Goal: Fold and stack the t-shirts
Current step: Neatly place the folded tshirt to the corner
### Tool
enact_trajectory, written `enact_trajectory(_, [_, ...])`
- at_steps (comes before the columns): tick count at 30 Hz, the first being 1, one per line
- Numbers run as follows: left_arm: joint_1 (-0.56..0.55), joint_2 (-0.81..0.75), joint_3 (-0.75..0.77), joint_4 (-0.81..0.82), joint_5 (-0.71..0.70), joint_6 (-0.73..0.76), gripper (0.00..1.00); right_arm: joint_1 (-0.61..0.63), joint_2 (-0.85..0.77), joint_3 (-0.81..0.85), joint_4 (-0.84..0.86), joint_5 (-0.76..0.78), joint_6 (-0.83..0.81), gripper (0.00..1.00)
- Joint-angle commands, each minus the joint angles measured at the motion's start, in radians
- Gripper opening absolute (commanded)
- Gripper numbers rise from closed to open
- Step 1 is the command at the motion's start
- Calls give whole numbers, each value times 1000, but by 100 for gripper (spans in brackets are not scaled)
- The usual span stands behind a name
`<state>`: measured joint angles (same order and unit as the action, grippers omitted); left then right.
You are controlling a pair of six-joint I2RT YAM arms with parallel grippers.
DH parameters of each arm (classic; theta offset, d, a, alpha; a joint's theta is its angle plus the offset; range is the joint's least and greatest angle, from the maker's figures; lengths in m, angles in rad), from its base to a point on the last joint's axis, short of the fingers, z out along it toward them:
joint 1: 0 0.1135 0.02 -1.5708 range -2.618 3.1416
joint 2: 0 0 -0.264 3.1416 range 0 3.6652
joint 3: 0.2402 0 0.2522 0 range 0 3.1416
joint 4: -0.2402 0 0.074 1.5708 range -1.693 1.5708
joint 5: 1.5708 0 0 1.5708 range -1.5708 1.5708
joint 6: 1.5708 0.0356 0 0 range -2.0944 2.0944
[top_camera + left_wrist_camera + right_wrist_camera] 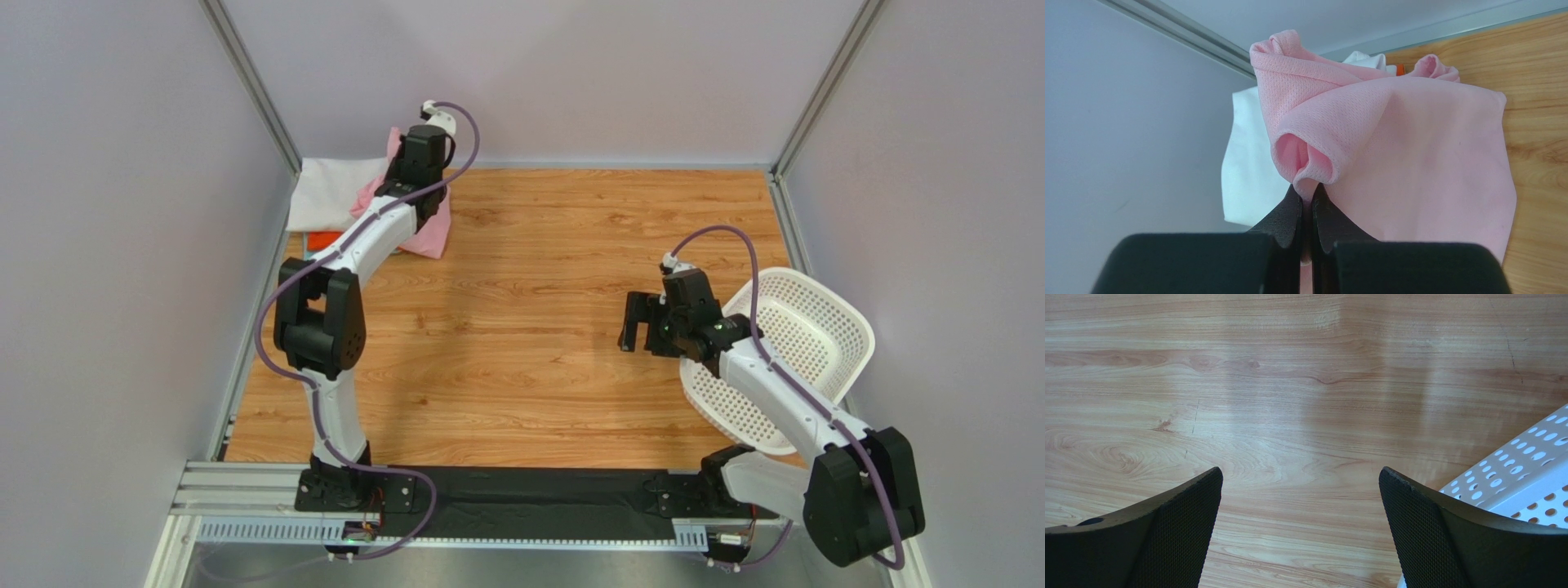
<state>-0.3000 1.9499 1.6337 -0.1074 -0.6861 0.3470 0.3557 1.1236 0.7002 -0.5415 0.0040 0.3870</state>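
Note:
A light pink t-shirt (pixel 1413 153) hangs bunched from my left gripper (pixel 1308 191), which is shut on a fold of its cloth at the far left corner of the table. From above, the pink t-shirt (pixel 429 233) shows beside the left arm. Under and behind it lies a white t-shirt (pixel 331 190), also visible as white cloth (pixel 1244 165) in the left wrist view. A strip of an orange-red t-shirt (pixel 321 240) peeks out beneath the white one. My right gripper (pixel 635 321) hovers open over bare wood, its fingers (pixel 1177 520) wide apart with nothing between them.
A white perforated basket (pixel 803 355) stands upright at the right edge of the table, right behind my right gripper; its rim (pixel 1524 478) shows in the right wrist view. Grey walls enclose the table on three sides.

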Motion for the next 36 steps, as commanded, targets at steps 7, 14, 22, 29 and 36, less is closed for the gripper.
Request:
enact_trajectory(7, [9, 15, 136, 35, -10, 191, 0, -11, 16, 9, 25, 30, -19, 100])
enact_trajectory(14, [24, -20, 173, 15, -3, 202, 0, -12, 19, 10, 25, 28, -16, 100])
enact_trajectory(22, [30, -88, 178, -57, 34, 178, 0, -12, 22, 10, 25, 27, -17, 100])
enact_trajectory(29, [50, -150, 157, -66, 45, 178, 0, -12, 24, 10, 23, 25, -14, 100])
enact_trajectory(36, [88, -166, 92, -9, 62, 173, 0, -14, 21, 13, 17, 31, -16, 100])
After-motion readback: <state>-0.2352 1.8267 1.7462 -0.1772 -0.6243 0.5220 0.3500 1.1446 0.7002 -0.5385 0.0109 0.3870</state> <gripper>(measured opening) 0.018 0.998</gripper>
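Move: The left gripper already holds the pink t-shirt, bunched at the pinch, and it is bound for the folded stack with the white t-shirt on top. The stack's middle lies about 13 cm to the left, 5 cm ahead and 17 cm below. The table's far left corner is some 16 cm ahead, 26 cm left and 19 cm down. From the idle right hand the stack is roughly 36 cm ahead, 53 cm left and 3 cm lower. Raise the left gripper about 10 cm, keeping the fingers shut on the pink t-shirt, and drift some 3.5 cm left towards the side where the stack lies, mostly late in the lift. Edge slightly forward first, then ease back a couple of centimetres. Roll the wrist only a little, left side up by some 5 degrees, and let the fingers tip up slightly at the end. ##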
